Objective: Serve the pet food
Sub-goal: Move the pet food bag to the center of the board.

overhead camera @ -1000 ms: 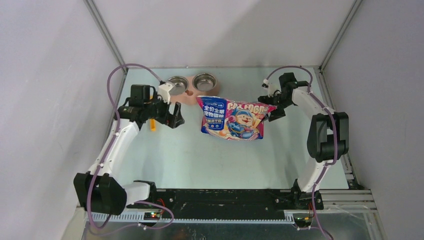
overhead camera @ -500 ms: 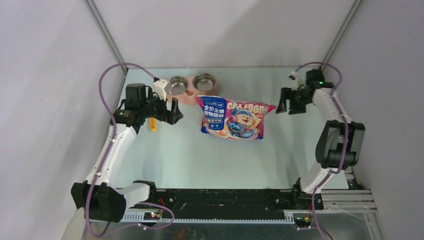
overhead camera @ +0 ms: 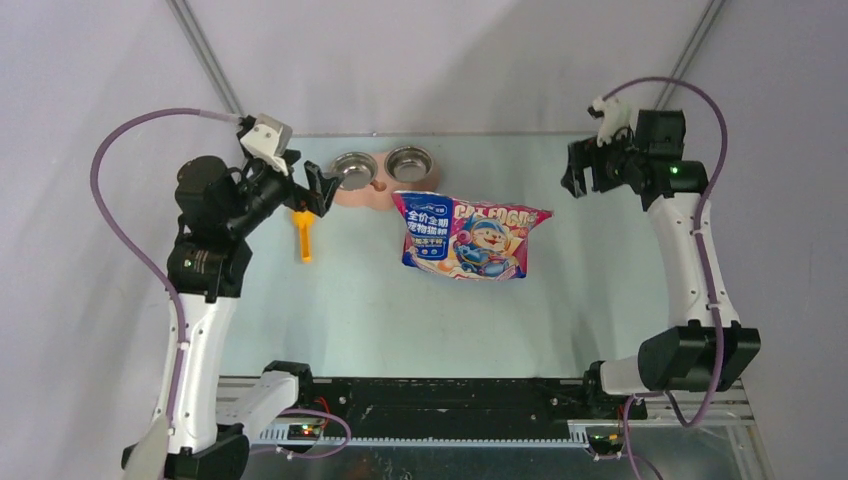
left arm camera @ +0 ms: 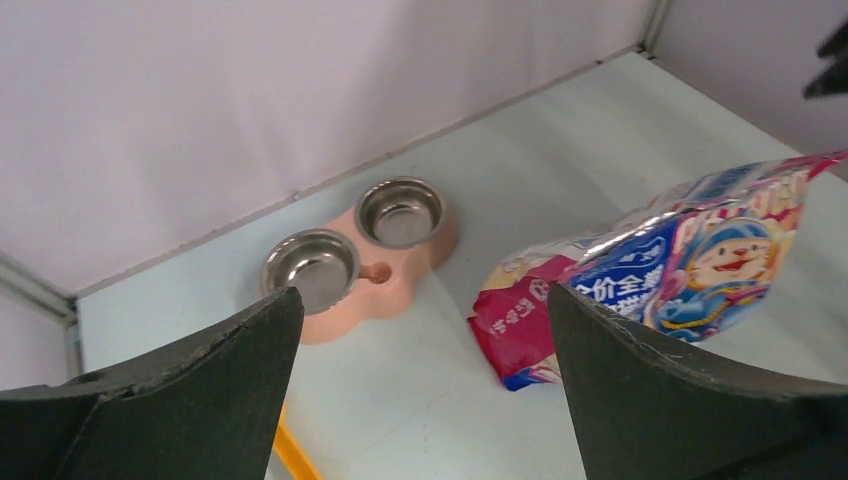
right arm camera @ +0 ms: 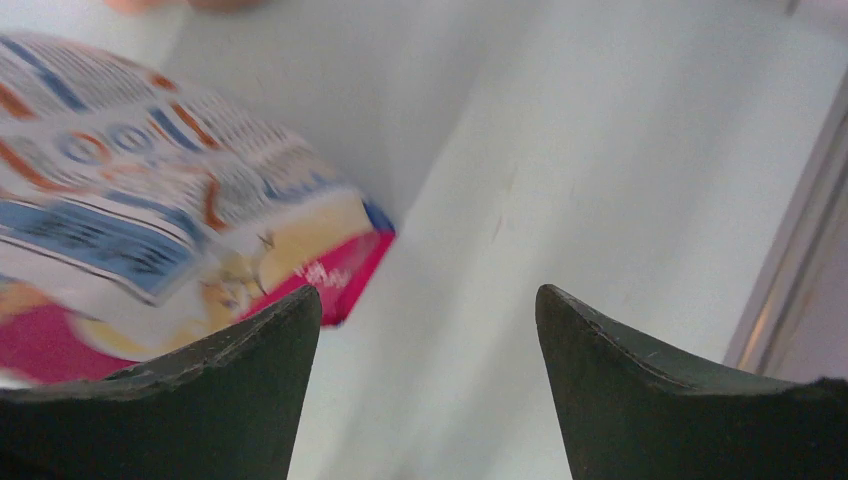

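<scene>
The glossy blue, pink and white cat food bag (overhead camera: pixel 468 238) lies flat on the table's middle; no pet food pellets show outside it. My left gripper (overhead camera: pixel 318 188) hangs open and empty in the air above the yellow scoop (overhead camera: pixel 303 236), left of the pink twin-bowl feeder (overhead camera: pixel 382 190). In the left wrist view its open fingers (left arm camera: pixel 425 291) frame the feeder (left arm camera: pixel 400 285) and the bag (left arm camera: pixel 690 265). My right gripper (overhead camera: pixel 580 178) is open and empty, raised at the back right, apart from the bag. Its wrist view (right arm camera: pixel 428 290) shows the bag's end (right arm camera: pixel 150 210) blurred at left.
Both steel bowls (left arm camera: pixel 310 268) (left arm camera: pixel 402 212) look empty. The scoop's handle (left arm camera: pixel 295 455) peeks in beside my left finger. Grey walls and a metal frame close in the table (overhead camera: pixel 400 310) at back and sides. The right table edge rail (right arm camera: pixel 790 260) runs close by.
Both arms have lifted and drawn back. The right gripper left the bag's right corner and went to the back right. The left gripper rose off the scoop area. The bag lies unchanged.
</scene>
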{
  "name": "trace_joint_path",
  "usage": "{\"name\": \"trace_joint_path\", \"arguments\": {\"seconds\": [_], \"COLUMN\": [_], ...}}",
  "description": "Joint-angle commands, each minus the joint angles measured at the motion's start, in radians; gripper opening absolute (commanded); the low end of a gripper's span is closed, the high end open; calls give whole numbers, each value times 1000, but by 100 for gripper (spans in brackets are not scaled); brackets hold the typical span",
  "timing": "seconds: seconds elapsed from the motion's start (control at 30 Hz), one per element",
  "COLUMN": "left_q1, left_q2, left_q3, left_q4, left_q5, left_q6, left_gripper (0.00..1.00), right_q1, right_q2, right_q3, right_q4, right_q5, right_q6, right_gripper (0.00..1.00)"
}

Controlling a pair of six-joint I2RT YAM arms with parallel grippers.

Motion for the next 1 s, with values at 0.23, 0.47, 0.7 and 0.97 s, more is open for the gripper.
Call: {"name": "trace_joint_path", "arguments": {"seconds": [0.23,0.47,0.7,0.97], "left_q1": [-117,-175,-206,-223], "left_q2": [118,135,244,247], "left_q3": [-7,-80,27,-54], "left_q4": [143,303,238,315], "left_q5": [151,107,121,177], "left_q6": [-156,-286,-285,-335], "left_gripper": [100,100,100,100], "right_q1": [365,522,577,610], "right_q2": [134,294,353,231], "right_q3": [482,613,703,529], "right_q4": [-77,-161,-211,-55], "right_q5": [17,32,29,51], "right_q6": [-107,-109,-86,3], "right_gripper": [83,83,83,83]}}
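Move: The pet food bag lies some 22 cm to the right hand's left, about 6 cm back towards the base and roughly 21 cm lower. From the left hand the bag is about 28 cm to the right, nearly level fore and aft, 36 cm down. The bowl stand stands about 14 cm beyond the bag and 21 cm to the left of it. The scoop lies about 10 cm left of the left hand and 3 cm ahead, far below. Sweeping left in an arc, the right hand travels some 23 cm to above the far side of the bag, rising about 14 cm before sinking half of that back, and turns counter-clockwise some 35 degrees. The left hand comes right about 11 cm towards the bag, sinking 5 cm and easing forward as it turns clockwise and tips down. Both grippers stay open, touching nothing. ##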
